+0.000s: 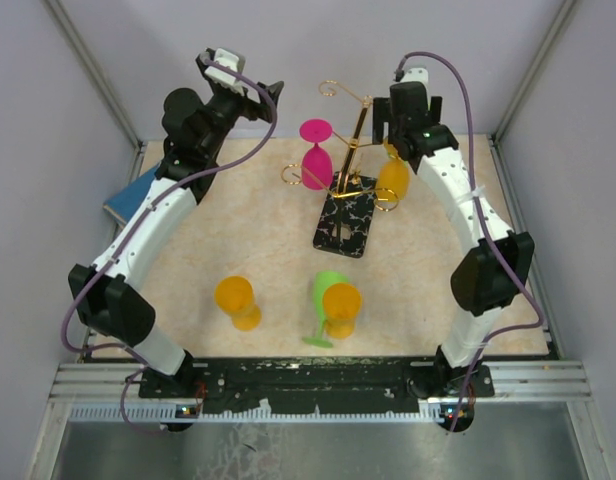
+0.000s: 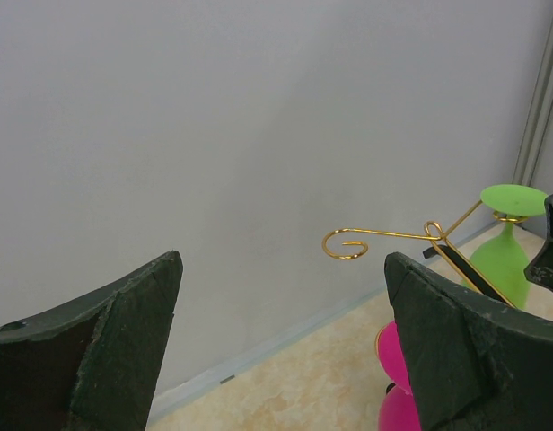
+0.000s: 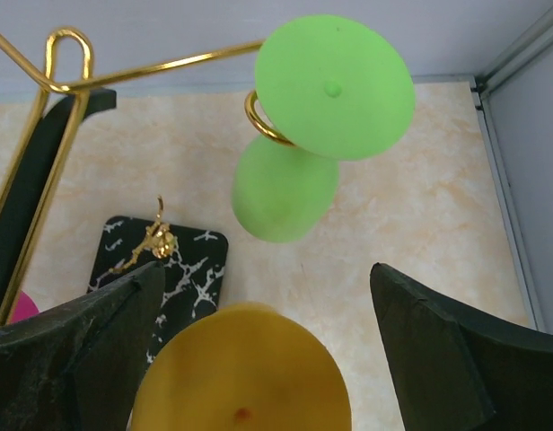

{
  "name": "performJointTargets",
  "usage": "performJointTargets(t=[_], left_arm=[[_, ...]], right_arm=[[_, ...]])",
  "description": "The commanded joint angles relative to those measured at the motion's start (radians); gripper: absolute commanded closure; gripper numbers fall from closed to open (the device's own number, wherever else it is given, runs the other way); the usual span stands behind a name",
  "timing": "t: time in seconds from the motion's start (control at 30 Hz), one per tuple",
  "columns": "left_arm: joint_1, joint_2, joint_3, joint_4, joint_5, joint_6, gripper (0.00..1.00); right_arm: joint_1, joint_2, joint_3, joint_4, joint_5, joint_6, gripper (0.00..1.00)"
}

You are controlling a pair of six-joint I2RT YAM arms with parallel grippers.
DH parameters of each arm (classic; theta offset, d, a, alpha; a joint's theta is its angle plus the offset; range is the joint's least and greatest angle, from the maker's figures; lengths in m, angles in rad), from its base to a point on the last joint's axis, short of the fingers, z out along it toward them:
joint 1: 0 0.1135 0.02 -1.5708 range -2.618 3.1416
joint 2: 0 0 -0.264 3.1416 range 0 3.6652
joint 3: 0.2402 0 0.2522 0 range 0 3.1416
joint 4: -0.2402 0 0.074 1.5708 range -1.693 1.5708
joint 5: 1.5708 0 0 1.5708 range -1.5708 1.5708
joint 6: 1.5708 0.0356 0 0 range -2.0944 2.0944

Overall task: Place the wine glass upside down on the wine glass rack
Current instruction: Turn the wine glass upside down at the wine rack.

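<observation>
The wine glass rack (image 1: 359, 125) stands at the back middle on its black marbled base (image 1: 345, 222). A pink wine glass (image 1: 316, 155) hangs upside down on its left side. An orange wine glass (image 1: 393, 180) hangs upside down on its right side. My right gripper (image 1: 388, 135) is just above it, open; the orange foot (image 3: 245, 377) lies below and between the fingers, untouched. A green glass (image 3: 303, 135) hangs from a gold hook beyond it. My left gripper (image 1: 256, 92) is raised at the back left, open and empty, with a rack spiral (image 2: 346, 243) ahead of it.
Another orange glass (image 1: 238, 300) stands upside down on the near left of the table. A green glass (image 1: 326, 300) and an orange glass (image 1: 342, 305) sit together at the near middle. A blue object (image 1: 128, 197) lies at the left wall. Enclosure walls close the back and sides.
</observation>
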Motion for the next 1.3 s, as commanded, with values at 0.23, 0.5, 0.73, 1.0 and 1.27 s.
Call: performJointTargets(t=[0.23, 0.5, 0.73, 1.0, 1.27], left_arm=[[0.008, 0.02, 0.03, 0.022, 0.032, -0.019, 0.0], [0.008, 0.013, 0.028, 0.011, 0.052, -0.035, 0.0], [0.008, -0.013, 0.0, 0.007, 0.05, -0.05, 0.0], [0.008, -0.051, -0.039, 0.006, 0.046, -0.074, 0.0], [0.008, -0.09, -0.082, 0.009, 0.018, -0.07, 0.0]], right_arm=[[0.005, -0.127, -0.008, -0.115, 0.097, -0.006, 0.03], [0.004, -0.203, -0.045, -0.172, 0.093, 0.013, 0.03], [0.003, -0.259, -0.094, -0.17, 0.081, 0.022, 0.03], [0.004, -0.289, -0.104, -0.113, -0.018, 0.031, 0.03], [0.006, -0.348, -0.145, -0.089, -0.069, 0.025, 0.03]])
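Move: The orange wine glass hangs upside down on the rack almost beneath the right hand, about 2 cm back, 3 cm left and 10 cm below. The hung green glass is roughly 13 cm ahead, 4 cm right and 3 cm below; the pink one is some 24 cm left, about 1 cm ahead and 10 cm below. From the left hand, the orange glass is around 37 cm right, level ahead, 28 cm below. The open right hand draws back about 8 cm from the hung orange glass, rising some 3.5 cm. ##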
